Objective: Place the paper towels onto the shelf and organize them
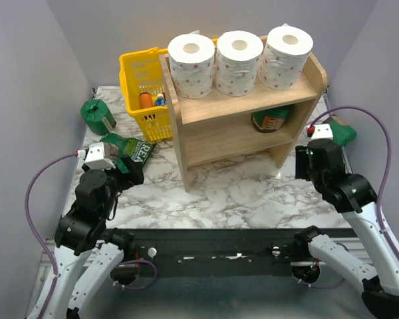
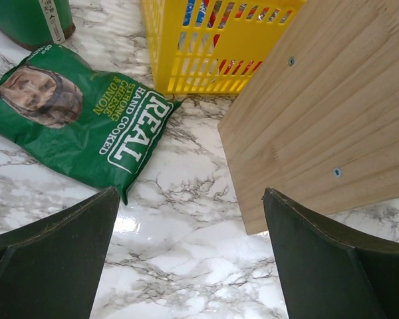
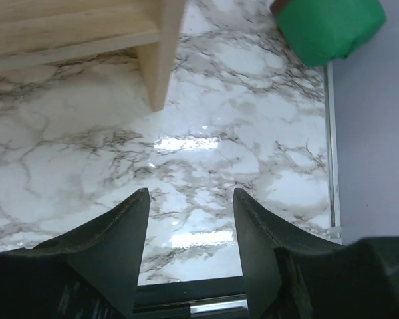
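Three white dotted paper towels (image 1: 191,64), (image 1: 239,62), (image 1: 289,56) stand in a row on top of the wooden shelf (image 1: 206,136). A green jar (image 1: 274,119) lies on its lower tier. A green roll (image 1: 96,114) sits at the far left of the table, and another (image 1: 342,131) (image 3: 329,26) lies right of the shelf. My left gripper (image 1: 128,167) (image 2: 189,199) hovers open over bare marble beside the shelf's left side panel (image 2: 332,113). My right gripper (image 1: 306,163) (image 3: 191,196) is open with nothing between its fingers, near the shelf's right leg (image 3: 161,60).
A yellow plastic basket (image 1: 146,93) (image 2: 213,46) with bottles stands left of the shelf. A flat green "REAL" crisp bag (image 1: 130,147) (image 2: 86,113) lies in front of it. Grey walls close in both sides; the table's front edge (image 3: 186,292) is just under my right gripper.
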`<act>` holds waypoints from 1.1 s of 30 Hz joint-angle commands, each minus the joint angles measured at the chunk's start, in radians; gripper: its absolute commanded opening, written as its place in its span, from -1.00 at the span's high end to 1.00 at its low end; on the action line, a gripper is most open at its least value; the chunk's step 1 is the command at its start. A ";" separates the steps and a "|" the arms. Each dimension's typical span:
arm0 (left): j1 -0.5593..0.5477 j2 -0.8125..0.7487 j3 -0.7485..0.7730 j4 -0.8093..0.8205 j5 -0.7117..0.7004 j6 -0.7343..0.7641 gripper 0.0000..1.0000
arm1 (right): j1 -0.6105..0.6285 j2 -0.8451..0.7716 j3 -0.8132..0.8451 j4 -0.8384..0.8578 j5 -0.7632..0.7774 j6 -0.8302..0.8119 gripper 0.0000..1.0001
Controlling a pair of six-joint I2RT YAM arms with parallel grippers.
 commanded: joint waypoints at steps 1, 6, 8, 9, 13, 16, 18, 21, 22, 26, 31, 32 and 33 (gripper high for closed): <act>0.001 -0.011 -0.015 0.015 -0.033 0.017 -0.98 | -0.151 0.000 -0.048 0.041 -0.115 0.026 -0.22; 0.001 -0.009 -0.018 0.014 -0.027 0.017 -0.98 | -0.269 -0.017 -0.069 0.063 -0.164 0.055 -0.21; 0.001 -0.015 -0.021 0.017 -0.025 0.015 -0.98 | -0.340 -0.020 -0.095 0.118 -0.193 0.049 -0.25; 0.001 -0.015 -0.020 0.018 -0.024 0.017 -0.98 | -0.378 -0.013 -0.109 0.141 -0.216 0.043 -0.28; 0.001 -0.006 -0.021 0.021 -0.017 0.018 -0.98 | -0.660 0.061 -0.116 0.233 -0.383 0.063 -0.26; 0.001 -0.001 -0.030 0.026 -0.004 0.018 -0.98 | -0.726 0.112 -0.066 0.288 -0.341 0.155 -0.36; 0.001 0.006 -0.033 0.034 0.007 0.023 -0.98 | -0.752 0.127 -0.057 0.402 -0.354 0.199 -0.46; -0.001 0.022 -0.027 0.023 0.004 0.025 -0.98 | -0.820 0.199 -0.056 0.529 -0.423 0.221 -0.66; -0.001 0.022 -0.027 0.023 0.006 0.025 -0.98 | -0.856 0.228 -0.060 0.557 -0.425 0.226 -0.67; -0.016 0.025 -0.030 0.029 0.021 0.032 -0.97 | -0.953 0.346 -0.121 0.763 -0.548 0.298 -0.68; -0.019 0.081 -0.018 0.018 -0.002 0.031 -0.98 | -1.004 0.543 -0.097 0.828 -0.655 0.327 -0.68; -0.019 0.083 -0.018 0.020 -0.007 0.031 -0.98 | -1.010 0.587 -0.095 0.868 -0.681 0.330 -0.69; -0.019 0.083 -0.020 0.020 -0.010 0.028 -0.98 | -1.018 0.606 -0.094 0.885 -0.693 0.333 -0.70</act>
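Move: The green-wrapped paper roll lying by the right wall is about 22 cm ahead of the right gripper, 21 cm to its right and some 17 cm lower. The foot of the shelf's near right leg is roughly 10 cm ahead, 2 cm left and 23 cm below; the roll already in the shelf is about 19 cm ahead, 9 cm left and slightly lower. From the left gripper, the roll by the wall lies some 71 cm right, 23 cm ahead and 19 cm below. Swing the right gripper about 19 cm to the right, away from the shelf, and some 13 cm forward towards the green roll by the wall; go sideways first, then add the forward reach. Sink, lift slightly on the way, then sink again, while rolling the wrist about 50 degrees, left side up and clockwise. Open the fingers wider, touching nothing yet. ##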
